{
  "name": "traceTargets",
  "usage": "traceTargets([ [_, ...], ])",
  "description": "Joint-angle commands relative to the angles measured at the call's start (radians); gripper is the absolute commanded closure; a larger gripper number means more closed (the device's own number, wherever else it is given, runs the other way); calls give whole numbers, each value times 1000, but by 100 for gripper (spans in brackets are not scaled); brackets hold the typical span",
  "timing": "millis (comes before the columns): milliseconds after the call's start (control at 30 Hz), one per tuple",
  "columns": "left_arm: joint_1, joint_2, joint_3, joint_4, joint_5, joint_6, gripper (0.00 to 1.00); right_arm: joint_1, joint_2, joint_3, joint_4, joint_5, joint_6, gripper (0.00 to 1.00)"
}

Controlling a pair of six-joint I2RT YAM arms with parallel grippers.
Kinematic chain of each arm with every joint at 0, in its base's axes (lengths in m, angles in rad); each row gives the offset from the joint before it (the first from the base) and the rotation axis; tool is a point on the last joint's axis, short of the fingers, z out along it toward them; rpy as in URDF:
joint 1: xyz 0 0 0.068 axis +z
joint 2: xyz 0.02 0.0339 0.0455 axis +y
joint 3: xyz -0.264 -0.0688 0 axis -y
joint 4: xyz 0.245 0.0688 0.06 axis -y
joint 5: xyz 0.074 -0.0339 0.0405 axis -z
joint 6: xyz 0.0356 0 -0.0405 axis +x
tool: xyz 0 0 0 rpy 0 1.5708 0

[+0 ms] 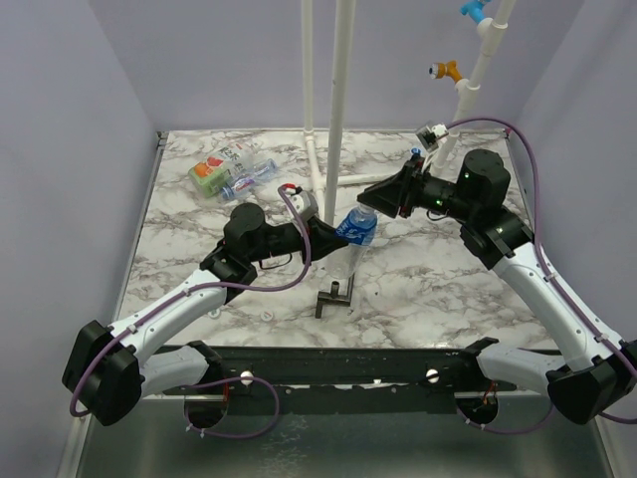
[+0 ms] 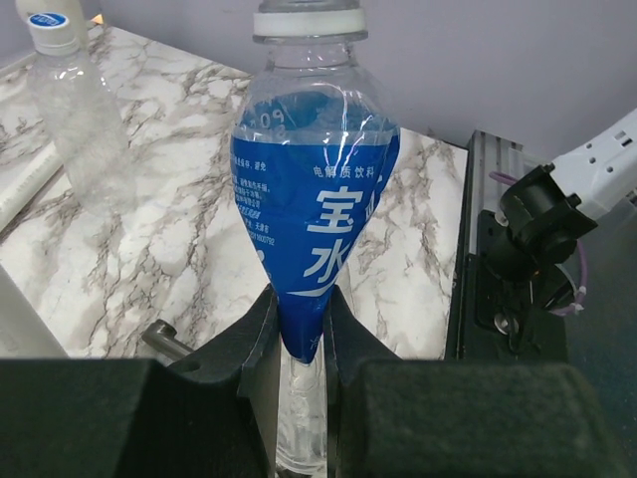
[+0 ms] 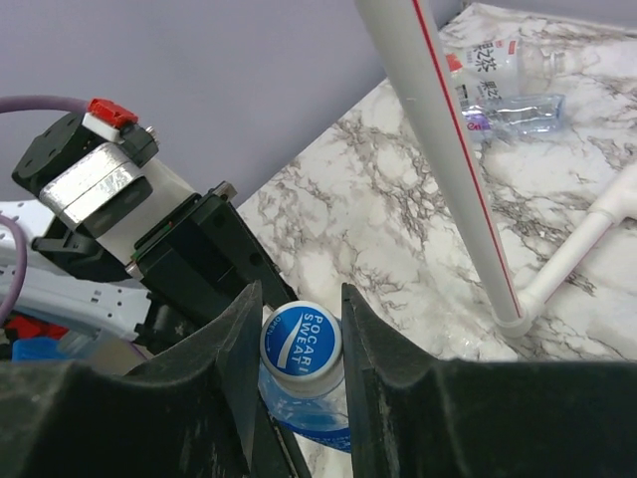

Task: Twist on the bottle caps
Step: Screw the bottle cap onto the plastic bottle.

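A clear bottle [image 1: 356, 227] with a blue label [image 2: 314, 199] hangs tilted above the table's middle. My left gripper [image 2: 299, 304] is shut on its middle, which is squeezed flat between the pads. A blue and white bottle cap [image 3: 301, 339] sits on the bottle's neck, and it shows as a white ring [image 2: 309, 20] in the left wrist view. My right gripper [image 3: 301, 309] comes from the right, and its two fingers press against the cap's sides. A second clear bottle [image 2: 75, 110] with a blue cap [image 2: 50, 20] stands on the table behind.
Two bottles lie at the back left: one with a green and orange label [image 1: 209, 174], one with a blue label [image 1: 249, 179]. Tall white pipes [image 1: 338, 90] rise at the back middle. A black T-shaped tool [image 1: 335, 296] lies near the front.
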Motion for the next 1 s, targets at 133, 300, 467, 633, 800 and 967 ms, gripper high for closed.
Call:
traceTargets([
  [133, -83, -23, 82, 7, -395, 28, 100, 5, 16, 4, -185, 215, 51, 77],
  [300, -217, 12, 153, -34, -626, 152, 100, 7, 19, 16, -274, 299, 108, 79],
  [467, -315, 94, 216, -24, -873, 221, 100, 8, 22, 43, -362, 396, 179, 81],
  [633, -386, 198, 279, 24, -1064, 290, 100, 13, 46, 85, -444, 473, 216, 83],
  [800, -431, 277, 335, 58, -1230, 300, 100, 36, 72, 127, -514, 582, 240, 87],
  [967, -443, 314, 351, 62, -1268, 291, 100, 62, 80, 132, -531, 681, 270, 88],
])
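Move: The right fingers are already shut on the bottle cap, which sits on the plastic bottle's neck; from the left hand, pinching the bottle's body, the cap is about 10 cm up, 4 cm ahead and 4 cm to the right. From the right hand, the white post's foot is some 14 cm ahead, 8 cm left and 34 cm below, and the standing capped bottle about 26 cm ahead, 13 cm right and 25 cm below. Keeping its pinch on the cap, the right hand turns clockwise nearly 40 degrees and tips its fingers down, while the left hand, still squeezing the bottle's body, turns it counter-clockwise by about as much and rolls some 20 degrees. Meanwhile both carry cap and bottle forward and to the right, the right hand about 10 cm in all and sinking some 4 cm, the left nearly 8 cm with a slight drop, and neither set of fingers opens. ##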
